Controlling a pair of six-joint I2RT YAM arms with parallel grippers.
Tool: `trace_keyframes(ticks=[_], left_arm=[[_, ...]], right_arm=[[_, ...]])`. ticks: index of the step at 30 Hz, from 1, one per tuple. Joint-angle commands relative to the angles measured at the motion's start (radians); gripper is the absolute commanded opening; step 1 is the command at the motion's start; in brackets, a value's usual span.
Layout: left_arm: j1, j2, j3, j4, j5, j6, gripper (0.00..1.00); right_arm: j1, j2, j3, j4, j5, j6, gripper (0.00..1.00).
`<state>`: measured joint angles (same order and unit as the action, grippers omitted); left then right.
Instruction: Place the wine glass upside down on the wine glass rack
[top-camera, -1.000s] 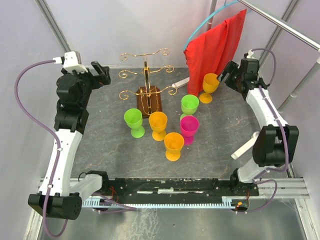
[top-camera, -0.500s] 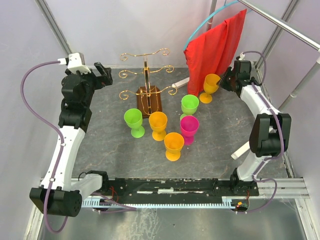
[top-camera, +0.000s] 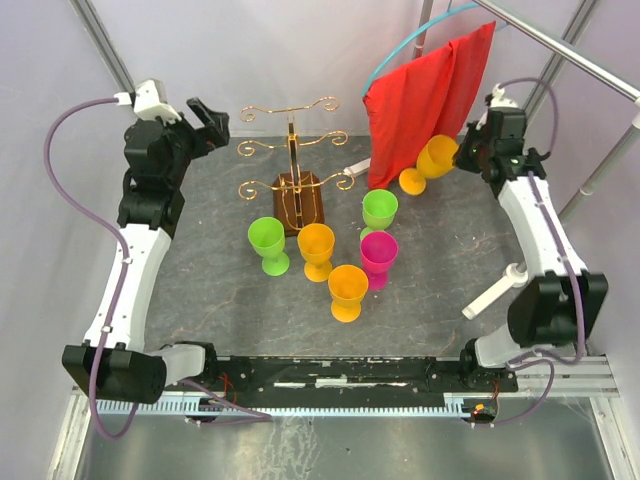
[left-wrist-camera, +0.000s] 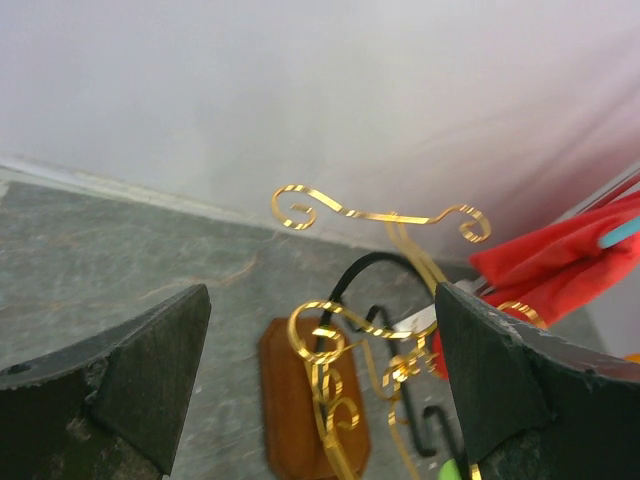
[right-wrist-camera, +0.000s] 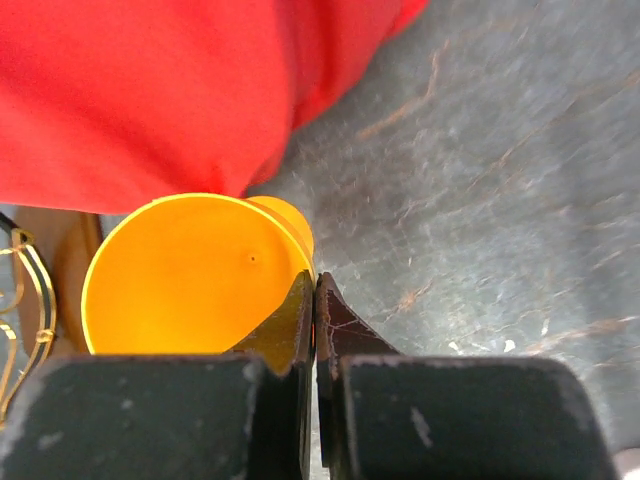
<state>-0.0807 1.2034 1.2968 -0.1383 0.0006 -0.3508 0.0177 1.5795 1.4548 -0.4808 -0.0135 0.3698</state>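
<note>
In the top view the wine glass (top-camera: 437, 155), a yellow-orange plastic goblet, hangs tilted at the back right with its foot toward the red cloth. My right gripper (top-camera: 466, 154) is shut on its rim. In the right wrist view the right gripper (right-wrist-camera: 315, 285) pinches the wall of the wine glass (right-wrist-camera: 190, 270), one finger inside the bowl and one outside. The wine glass rack (top-camera: 292, 150), gold scroll wire on a brown wooden base, stands at the back centre. My left gripper (top-camera: 207, 120) is open, just left of its upper arms. The left wrist view shows the left gripper (left-wrist-camera: 322, 300) wide, framing the wine glass rack (left-wrist-camera: 380, 215).
Several upright goblets stand in front of the rack: green (top-camera: 267, 243), orange (top-camera: 316, 248), orange (top-camera: 347, 290), pink (top-camera: 379, 255) and green (top-camera: 379, 210). A red cloth (top-camera: 430, 90) hangs from a rail at the back right. A white tube (top-camera: 490, 295) lies near the right arm.
My right gripper has shut on the glass's rim and raised it, tipped, up and to the right. The left arm has moved slightly back beside the rack's top, still open.
</note>
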Motion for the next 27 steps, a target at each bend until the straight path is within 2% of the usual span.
trace_keyframes(ticks=[1,6,11,15,20,24,27], left_arm=[[0.0,0.014,0.135,0.005,0.03,-0.192,0.99],[0.002,0.046,0.205,-0.055,0.052,-0.386,0.99],[0.001,0.05,0.157,-0.018,0.091,-0.656,0.99],[-0.001,0.006,0.078,0.035,0.039,-0.849,0.99],[-0.001,-0.043,0.018,0.11,0.01,-1.008,0.99],[-0.003,-0.081,-0.058,0.144,-0.001,-1.184,0.99],[-0.006,-0.109,-0.101,0.173,-0.015,-1.244,1.0]], right_arm=[[0.004,-0.23,0.094,0.009,0.055,-0.085,0.01],[0.009,-0.411,0.035,0.192,-0.091,-0.069,0.01],[0.041,-0.444,-0.005,0.455,-0.258,0.06,0.01],[0.141,-0.374,0.001,0.622,-0.263,0.063,0.01],[0.295,-0.238,0.04,0.783,-0.226,0.026,0.01],[0.442,-0.129,0.109,0.811,-0.172,-0.135,0.01],[0.523,-0.069,0.128,0.865,-0.129,-0.212,0.01]])
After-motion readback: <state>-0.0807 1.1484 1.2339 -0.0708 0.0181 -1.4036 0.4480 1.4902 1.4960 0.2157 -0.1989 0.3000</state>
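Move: The left hand is open and empty. The orange wine glass, gripped at its rim by the right hand and already lifted, lies some 46 cm to its right, 5 cm ahead and 19 cm lower; the wine glass rack stands about 14 cm right, 9 cm ahead, its middle 20 cm below. From the right hand the rack is about 37 cm left, 5 cm ahead and 7 cm below, the red cloth 9 cm left and 10 cm ahead, and the green glass 18 cm left, 8 cm back and 16 cm lower. Raise the right gripper about 30 cm, drawing back at first and tipping its fingers up to roughly level, then swing it left and forward towards the rack and left gripper while sinking a little, keeping the pinch on the orange glass's rim. Meanwhile keep the left gripper wide open near its place and roll it some 60 degrees, left side down. ##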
